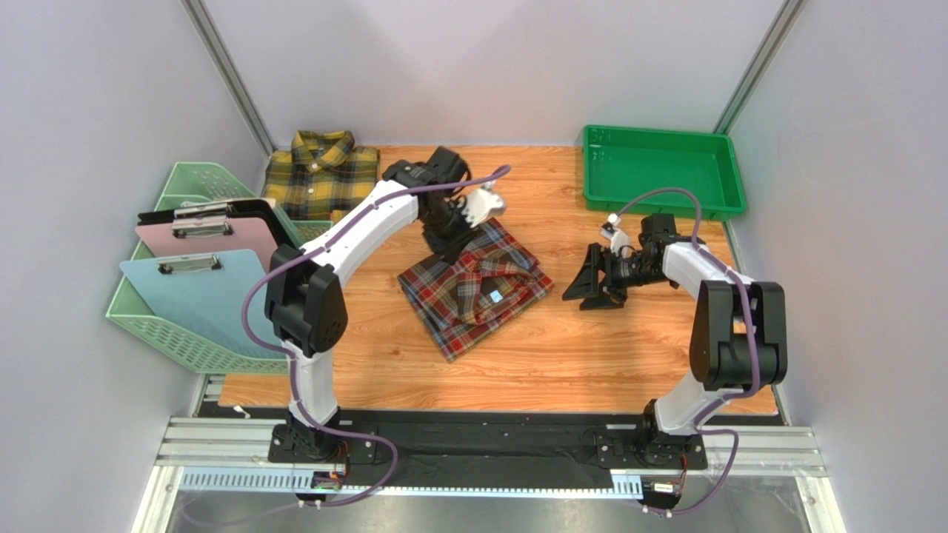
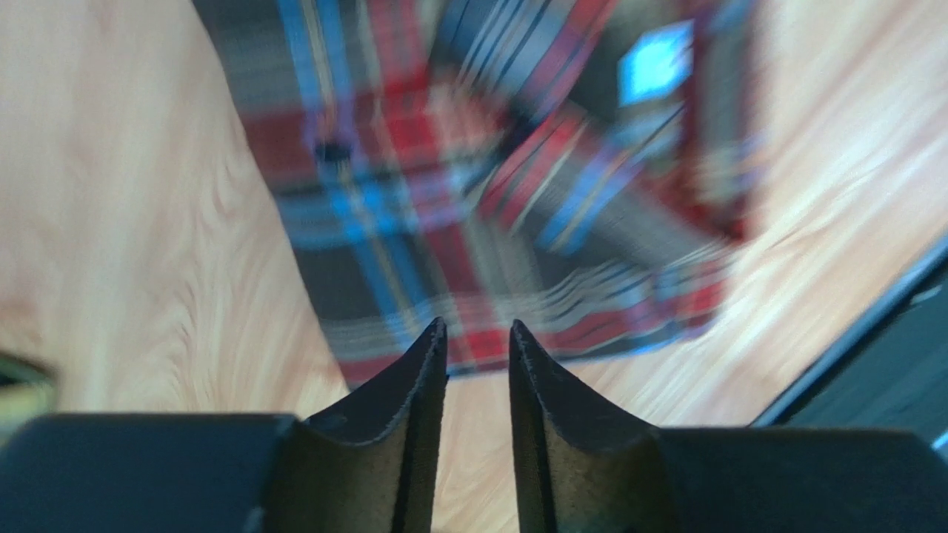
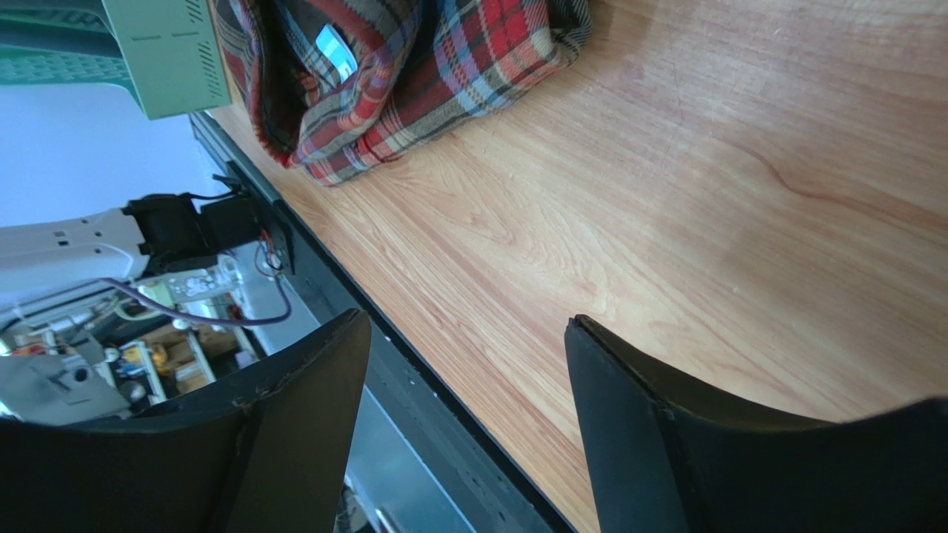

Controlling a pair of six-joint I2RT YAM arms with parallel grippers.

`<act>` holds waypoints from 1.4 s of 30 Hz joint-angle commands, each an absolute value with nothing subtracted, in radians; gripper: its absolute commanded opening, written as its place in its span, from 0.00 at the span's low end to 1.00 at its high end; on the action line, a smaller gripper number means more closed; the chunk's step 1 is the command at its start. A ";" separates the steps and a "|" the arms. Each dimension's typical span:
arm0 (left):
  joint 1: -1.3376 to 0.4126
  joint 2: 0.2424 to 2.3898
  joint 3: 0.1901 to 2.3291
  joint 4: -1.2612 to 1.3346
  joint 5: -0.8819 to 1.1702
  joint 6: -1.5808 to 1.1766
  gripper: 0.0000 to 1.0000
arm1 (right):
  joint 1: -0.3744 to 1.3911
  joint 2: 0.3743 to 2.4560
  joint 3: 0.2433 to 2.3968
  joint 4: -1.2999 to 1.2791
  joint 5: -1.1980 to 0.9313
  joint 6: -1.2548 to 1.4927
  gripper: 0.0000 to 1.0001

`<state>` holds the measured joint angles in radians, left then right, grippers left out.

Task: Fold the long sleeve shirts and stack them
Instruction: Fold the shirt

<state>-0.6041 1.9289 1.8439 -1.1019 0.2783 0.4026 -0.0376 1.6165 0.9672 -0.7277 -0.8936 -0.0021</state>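
Note:
The red, brown and navy plaid shirt [image 1: 476, 287] lies folded in the middle of the wooden table. It also shows blurred in the left wrist view [image 2: 501, 167] and at the top of the right wrist view [image 3: 412, 67]. The yellow and dark plaid shirt [image 1: 321, 176] lies folded at the back left. My left gripper [image 1: 451, 239] hangs over the red shirt's far corner. Its jaws [image 2: 479, 328] stand a narrow gap apart with nothing between them. My right gripper [image 1: 590, 283] is wide open and empty [image 3: 462, 322], low over bare wood to the right of the red shirt.
A green tray [image 1: 662, 167] stands at the back right. A mint basket [image 1: 184, 322] at the left holds pink [image 1: 217, 239], blue [image 1: 206, 294] and black clipboards. The table's dark front edge [image 3: 367, 333] runs well away from my right gripper.

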 commanded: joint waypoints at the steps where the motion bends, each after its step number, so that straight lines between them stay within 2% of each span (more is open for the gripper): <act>1: -0.591 1.962 1.656 -1.065 0.218 0.600 0.31 | -0.031 1.670 0.956 -0.617 -0.960 0.118 0.70; 4: -0.592 2.011 1.609 -1.057 0.233 0.585 0.25 | -0.031 1.695 0.950 -0.618 -0.963 0.129 0.68; 6: -0.606 2.058 1.597 -1.065 0.221 0.539 0.18 | -0.032 1.689 0.950 -0.626 -0.943 0.118 0.67; 7: -0.615 2.071 1.589 -1.066 0.213 0.510 0.11 | -0.037 1.684 0.953 -0.640 -0.939 0.112 0.67; 10: -0.695 2.118 1.620 -1.114 0.320 0.379 0.06 | -0.043 1.672 0.962 -0.687 -0.908 0.078 0.67; 14: -0.842 2.172 1.748 -1.102 0.642 0.200 0.05 | -0.044 1.678 0.957 -0.707 -0.878 0.052 0.64; 17: -0.839 2.160 1.844 -1.039 0.844 0.105 0.08 | -0.043 1.703 0.982 -0.706 -0.850 0.051 0.62; 20: -0.798 2.012 1.786 -0.938 0.890 0.088 0.11 | -0.025 1.736 1.035 -0.709 -0.819 0.043 0.60; 22: -0.755 1.921 1.670 -0.838 0.865 0.066 0.13 | -0.005 1.764 1.067 -0.722 -0.810 0.038 0.60; 25: -0.638 1.845 1.618 -0.848 0.749 0.064 0.14 | 0.034 1.772 1.094 -0.773 -0.793 0.019 0.60; 27: -0.577 1.876 1.669 -0.893 0.629 0.152 0.14 | 0.035 1.761 1.074 -0.825 -0.781 0.005 0.60; 31: -0.561 1.979 1.749 -0.966 0.491 0.310 0.14 | 0.051 1.727 1.008 -0.877 -0.781 -0.055 0.59; 36: -0.563 2.108 1.789 -0.982 0.450 0.321 0.11 | 0.126 1.782 1.049 -0.916 -0.793 -0.064 0.55; 39: -0.563 2.141 1.770 -1.009 0.452 0.321 0.09 | 0.150 1.870 1.074 -0.943 -0.759 -0.104 0.49; 40: -0.568 2.140 1.752 -1.012 0.480 0.330 0.08 | 0.149 1.888 1.084 -0.934 -0.743 -0.106 0.39; 42: -0.580 2.126 1.691 -1.034 0.495 0.348 0.03 | 0.150 1.948 1.107 -0.902 -0.718 -0.098 0.27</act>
<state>-0.5686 2.1647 1.7477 -0.9661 0.4721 0.2878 0.1478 1.8481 1.0584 -0.9073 -0.7765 -0.0692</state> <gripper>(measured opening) 0.078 0.404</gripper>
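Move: Below the left hand lies the loosely folded red plaid shirt, set like a diamond, its middle about 5 cm to the right, level fore and aft, some 14 cm down. Its pale neck tag is about 8 cm right and 1 cm back; the folded yellow shirt is roughly 25 cm left and 22 cm ahead. From the right hand, the plaid shirt's middle is about 20 cm left, 4 cm ahead and 7 cm below. Dipping about 13 cm to the shirt's near-left edge, the left hand shuts its fingers, sweeps low back and right some 15 cm, then lifts, loops forward and left and sinks again, nearly shut, over the shirt's left part. The right hand eases about 4 cm each down and back, slightly left, tipping down and half closing at the near-right edge. ##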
